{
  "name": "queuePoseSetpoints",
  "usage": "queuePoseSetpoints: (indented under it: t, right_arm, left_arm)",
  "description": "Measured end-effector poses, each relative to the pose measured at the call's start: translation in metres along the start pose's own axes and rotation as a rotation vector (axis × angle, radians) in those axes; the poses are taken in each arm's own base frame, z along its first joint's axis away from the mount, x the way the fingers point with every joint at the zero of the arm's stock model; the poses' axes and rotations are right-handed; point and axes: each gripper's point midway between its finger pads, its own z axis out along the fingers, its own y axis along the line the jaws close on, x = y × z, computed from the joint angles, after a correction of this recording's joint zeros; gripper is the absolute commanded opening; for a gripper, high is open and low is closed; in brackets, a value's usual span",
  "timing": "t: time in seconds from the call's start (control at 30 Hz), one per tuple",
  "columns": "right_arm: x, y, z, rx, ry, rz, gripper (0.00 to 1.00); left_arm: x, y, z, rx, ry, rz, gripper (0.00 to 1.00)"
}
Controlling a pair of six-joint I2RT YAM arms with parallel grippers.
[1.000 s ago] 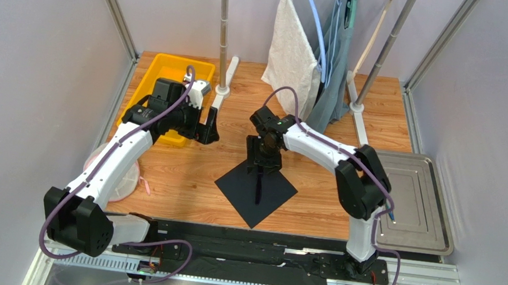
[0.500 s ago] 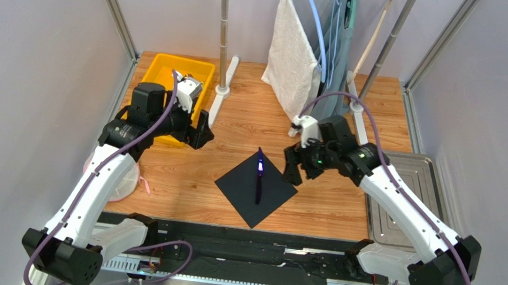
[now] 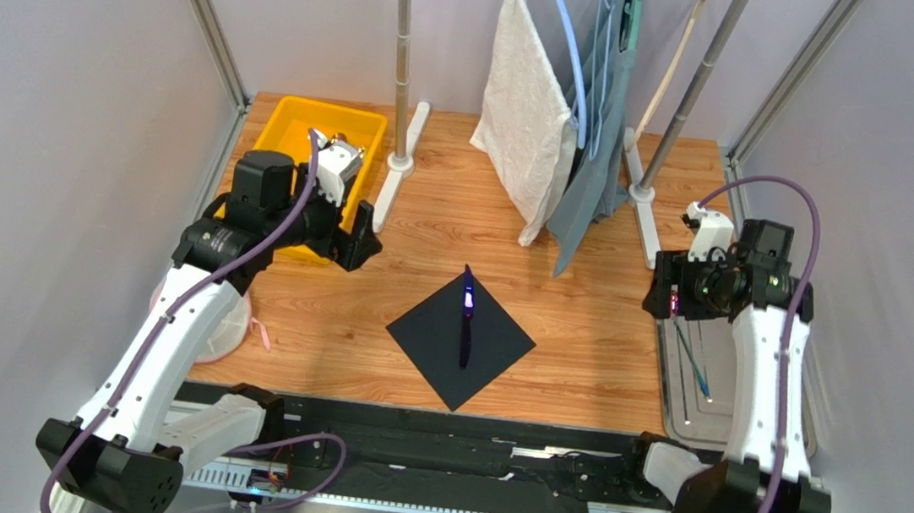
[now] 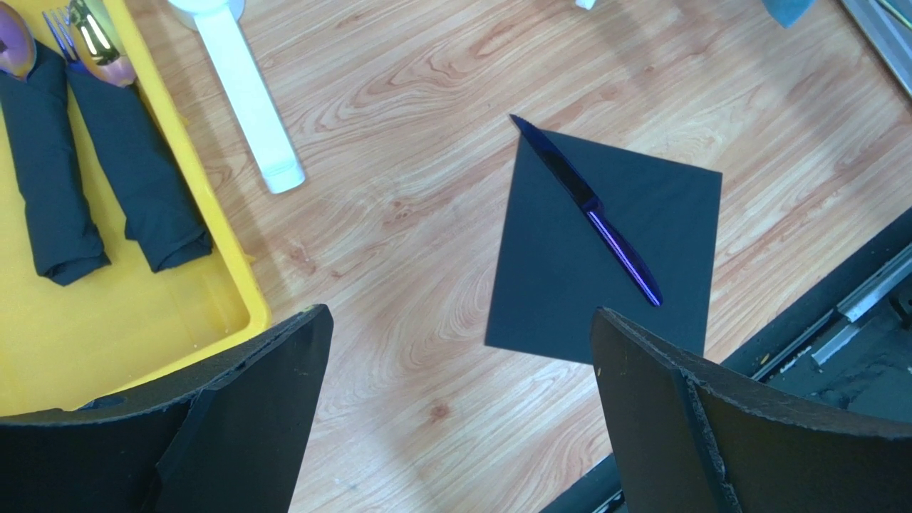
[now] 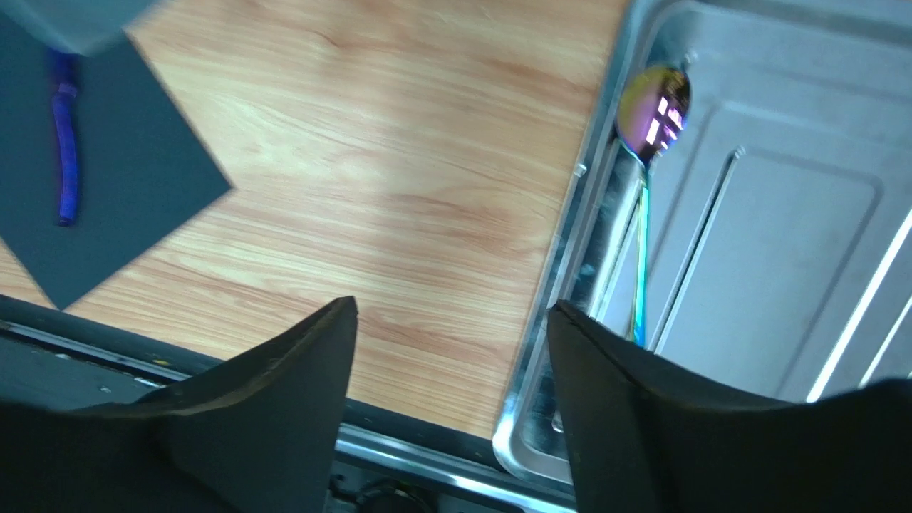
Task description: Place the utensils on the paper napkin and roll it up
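Note:
The black paper napkin [image 3: 459, 346] [image 4: 621, 267] [image 5: 118, 203] lies flat as a diamond on the wooden table. A purple-blue knife [image 3: 466, 315] [image 4: 591, 208] [image 5: 66, 160] lies on it, its tip over the far corner. An iridescent spoon [image 5: 654, 110] [image 3: 696, 365] rests in the metal tray [image 5: 771, 214] [image 3: 679, 407]. My right gripper [image 3: 671, 300] [image 5: 451, 310] hovers open over the tray's left rim, empty. My left gripper [image 3: 361, 240] [image 4: 460, 321] stands open and empty between the yellow bin and the napkin.
The yellow bin [image 3: 291, 125] [image 4: 161, 353] at the back left holds two rolled black napkins [image 4: 134, 182] with cutlery heads showing. A white towel [image 3: 524, 92] and a grey-blue garment [image 3: 597, 131] hang from the rack at the back. A rack foot [image 4: 252, 96] lies beside the bin.
My right arm left the knife on the napkin and swung right, over the tray. My left arm drew back a little toward the bin.

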Motion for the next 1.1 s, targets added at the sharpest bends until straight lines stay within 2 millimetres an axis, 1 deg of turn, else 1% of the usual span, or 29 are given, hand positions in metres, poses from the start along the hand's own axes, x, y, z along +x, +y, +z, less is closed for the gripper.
queuePoseSetpoints:
  t: [0.03, 0.1, 0.13, 0.2, 0.3, 0.37, 0.63, 0.7, 0.73, 0.83, 0.9, 1.0, 1.03, 1.07, 1.1]
  right_arm:
    - [0.004, -0.013, 0.006, 0.008, 0.041, 0.006, 0.56]
    - [0.018, -0.035, 0.022, 0.012, 0.128, 0.026, 0.49]
    - [0.029, -0.046, 0.032, 0.011, 0.187, 0.045, 0.46]
    - [0.047, -0.061, 0.046, 0.013, 0.273, 0.070, 0.45]
    - [0.066, -0.071, 0.062, 0.015, 0.341, 0.063, 0.45]
    - [0.074, -0.077, 0.071, 0.029, 0.363, 0.050, 0.45]
    - [0.093, -0.106, 0.099, 0.084, 0.433, -0.012, 0.45]
    - [0.095, -0.111, 0.104, 0.095, 0.440, -0.024, 0.44]
    - [0.095, -0.113, 0.106, 0.098, 0.441, -0.029, 0.41]
    - [0.098, -0.122, 0.115, 0.112, 0.453, -0.050, 0.39]
    - [0.096, -0.126, 0.117, 0.118, 0.457, -0.054, 0.38]
    - [0.096, -0.131, 0.118, 0.109, 0.466, -0.045, 0.20]
    - [0.096, -0.133, 0.118, 0.104, 0.467, -0.041, 0.05]
    - [0.095, -0.133, 0.118, 0.096, 0.468, -0.033, 0.00]
    - [0.094, -0.133, 0.118, 0.089, 0.467, -0.035, 0.00]
  left_arm:
    - [0.000, 0.001, 0.001, -0.001, 0.002, 0.003, 0.99]
    - [0.001, 0.002, 0.002, -0.003, 0.008, 0.009, 0.99]
    - [0.002, 0.003, 0.003, -0.004, 0.011, 0.010, 0.99]
    - [0.002, 0.003, 0.004, -0.004, 0.015, 0.010, 0.99]
    - [0.003, 0.003, 0.006, -0.002, 0.020, 0.008, 0.99]
    - [0.004, 0.004, 0.008, 0.001, 0.027, 0.004, 0.99]
    - [0.010, 0.005, 0.018, 0.014, 0.062, -0.015, 0.99]
    - [0.011, 0.005, 0.019, 0.016, 0.066, -0.017, 0.99]
    - [0.011, 0.006, 0.020, 0.016, 0.067, -0.019, 0.99]
    - [0.011, 0.007, 0.022, 0.013, 0.066, -0.022, 0.99]
    - [0.011, 0.007, 0.022, 0.011, 0.067, -0.022, 0.99]
    - [0.010, 0.008, 0.023, 0.011, 0.066, -0.023, 0.99]
    - [0.010, 0.008, 0.023, 0.011, 0.066, -0.023, 0.99]
    - [0.010, 0.008, 0.023, 0.010, 0.066, -0.023, 0.99]
    - [0.010, 0.008, 0.023, 0.010, 0.066, -0.023, 0.99]
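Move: The spoon lies in the metal tray with its bowl at the far end; its middle is some 13 cm right of the right hand, 2 cm back and 17 cm below. The tray's middle is about 8 cm farther right than the spoon. Off to this hand's left, about 31 cm away, lie the knife, level with it, and the napkin's middle, 4 cm back. From the left hand the spoon lies about 62 cm right, 4 cm back and 25 cm below. Down and to the right, fast at first and easing at the end, the right hand drops some 16 cm onto the spoon, drifting slightly forward, while its wrist tips about 25 degrees to point straighter down. The fingers narrow on the way, then pinch the handle just below the bowl. The left hand, still wide open and empty, sinks about 2 cm. ##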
